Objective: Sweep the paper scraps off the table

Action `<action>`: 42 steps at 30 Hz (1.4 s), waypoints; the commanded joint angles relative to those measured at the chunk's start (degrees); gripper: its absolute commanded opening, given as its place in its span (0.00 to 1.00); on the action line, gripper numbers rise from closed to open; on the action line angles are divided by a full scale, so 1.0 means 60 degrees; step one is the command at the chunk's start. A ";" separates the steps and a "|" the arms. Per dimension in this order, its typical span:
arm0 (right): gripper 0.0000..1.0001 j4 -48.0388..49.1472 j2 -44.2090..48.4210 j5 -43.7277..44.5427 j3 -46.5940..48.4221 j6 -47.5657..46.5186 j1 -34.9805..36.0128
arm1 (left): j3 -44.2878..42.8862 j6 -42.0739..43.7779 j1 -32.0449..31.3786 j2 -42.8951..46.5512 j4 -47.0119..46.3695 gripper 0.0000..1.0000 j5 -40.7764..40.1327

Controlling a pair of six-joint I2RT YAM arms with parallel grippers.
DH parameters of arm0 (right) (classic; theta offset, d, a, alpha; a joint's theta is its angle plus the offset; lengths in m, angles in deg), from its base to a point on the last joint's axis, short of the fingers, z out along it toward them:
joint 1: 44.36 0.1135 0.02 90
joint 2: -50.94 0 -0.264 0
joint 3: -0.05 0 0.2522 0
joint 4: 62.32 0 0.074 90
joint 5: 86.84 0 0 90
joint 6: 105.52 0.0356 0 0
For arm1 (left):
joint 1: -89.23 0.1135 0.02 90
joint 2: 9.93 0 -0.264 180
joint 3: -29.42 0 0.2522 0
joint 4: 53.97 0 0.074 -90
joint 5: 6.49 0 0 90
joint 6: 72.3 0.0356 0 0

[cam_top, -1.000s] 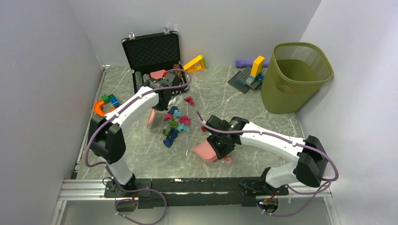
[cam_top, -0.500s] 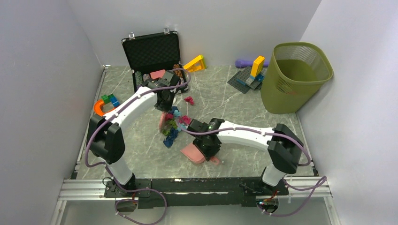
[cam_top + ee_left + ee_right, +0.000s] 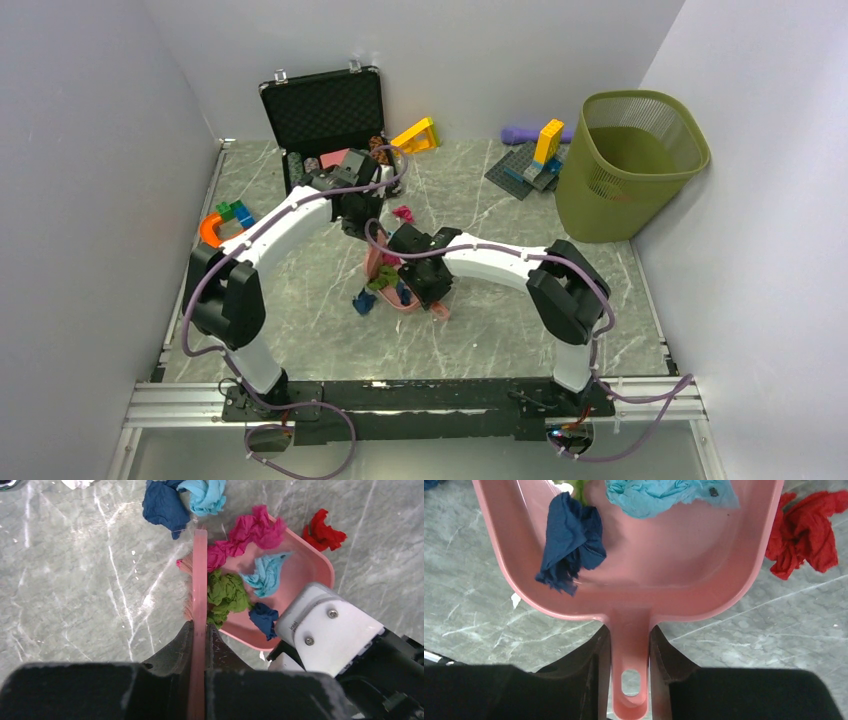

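Observation:
My left gripper (image 3: pixel 200 630) is shut on a pink brush (image 3: pixel 200 575) that stands on the table (image 3: pixel 75 580) at the open mouth of a pink dustpan (image 3: pixel 307 567). My right gripper (image 3: pixel 630 650) is shut on the dustpan's handle (image 3: pixel 630 635). Green (image 3: pixel 227 592), magenta (image 3: pixel 252 530), teal (image 3: pixel 265 572) and navy (image 3: pixel 263 617) paper scraps lie in the pan. A navy scrap (image 3: pixel 162 505) and a teal scrap (image 3: pixel 205 492) lie beyond the brush tip, a red one (image 3: pixel 806 535) beside the pan. In the top view both grippers, left (image 3: pixel 358 225) and right (image 3: pixel 432 290), meet mid-table.
An open black case (image 3: pixel 325 110) stands at the back left, a yellow block (image 3: pixel 415 135) beside it. A green waste bin (image 3: pixel 630 160) stands at the back right with toy blocks (image 3: pixel 535 160) next to it. More blocks (image 3: pixel 225 220) lie by the left wall.
My right arm has slid the dustpan left to the scrap pile. My left arm has swept the brush right, and several scraps now lie in the pan.

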 commanded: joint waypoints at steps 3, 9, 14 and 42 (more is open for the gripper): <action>0.00 0.1826 0.0277 0.0822 -0.0663 -0.0549 0.0038 | 0.0263 0.0107 -0.0148 0.0919 0.0002 0.00 0.1672; 0.00 0.3422 0.1539 0.1392 -0.2172 -0.1125 0.0471 | 0.0129 0.0306 -0.0073 0.1633 0.0344 0.00 0.1555; 0.00 0.4473 0.2637 0.1298 -0.3318 -0.1084 0.0735 | -0.0056 0.0271 0.0001 0.1978 0.0497 0.00 0.1135; 0.00 -0.0735 0.5015 -0.0838 0.0595 0.0896 -0.1545 | 0.2740 0.0178 0.2224 0.5370 -0.0090 0.00 -0.0483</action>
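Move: Below the left hand's brush, the green scraps at the dustpan's mouth lie about 11 cm down, 4 cm back and 3 cm right; a far blue scrap is 4 cm ahead, 1 cm right. From the right hand, gripping the pan's handle low over the table, the green scraps are about 7 cm ahead, 9 cm left; the red scrap 8 cm ahead, 2 cm right; a loose blue scrap 13 cm left, level with it. Tipping the dustpan's mouth end up some 30 degrees while it stays low and eases back about 2 cm, the right hand then lifts the loaded pan about 17 cm, picking up speed. The left hand draws the brush back 3 cm, rises off the scraps at the mouth, then swings left about 11 cm and clear; both grips hold. ##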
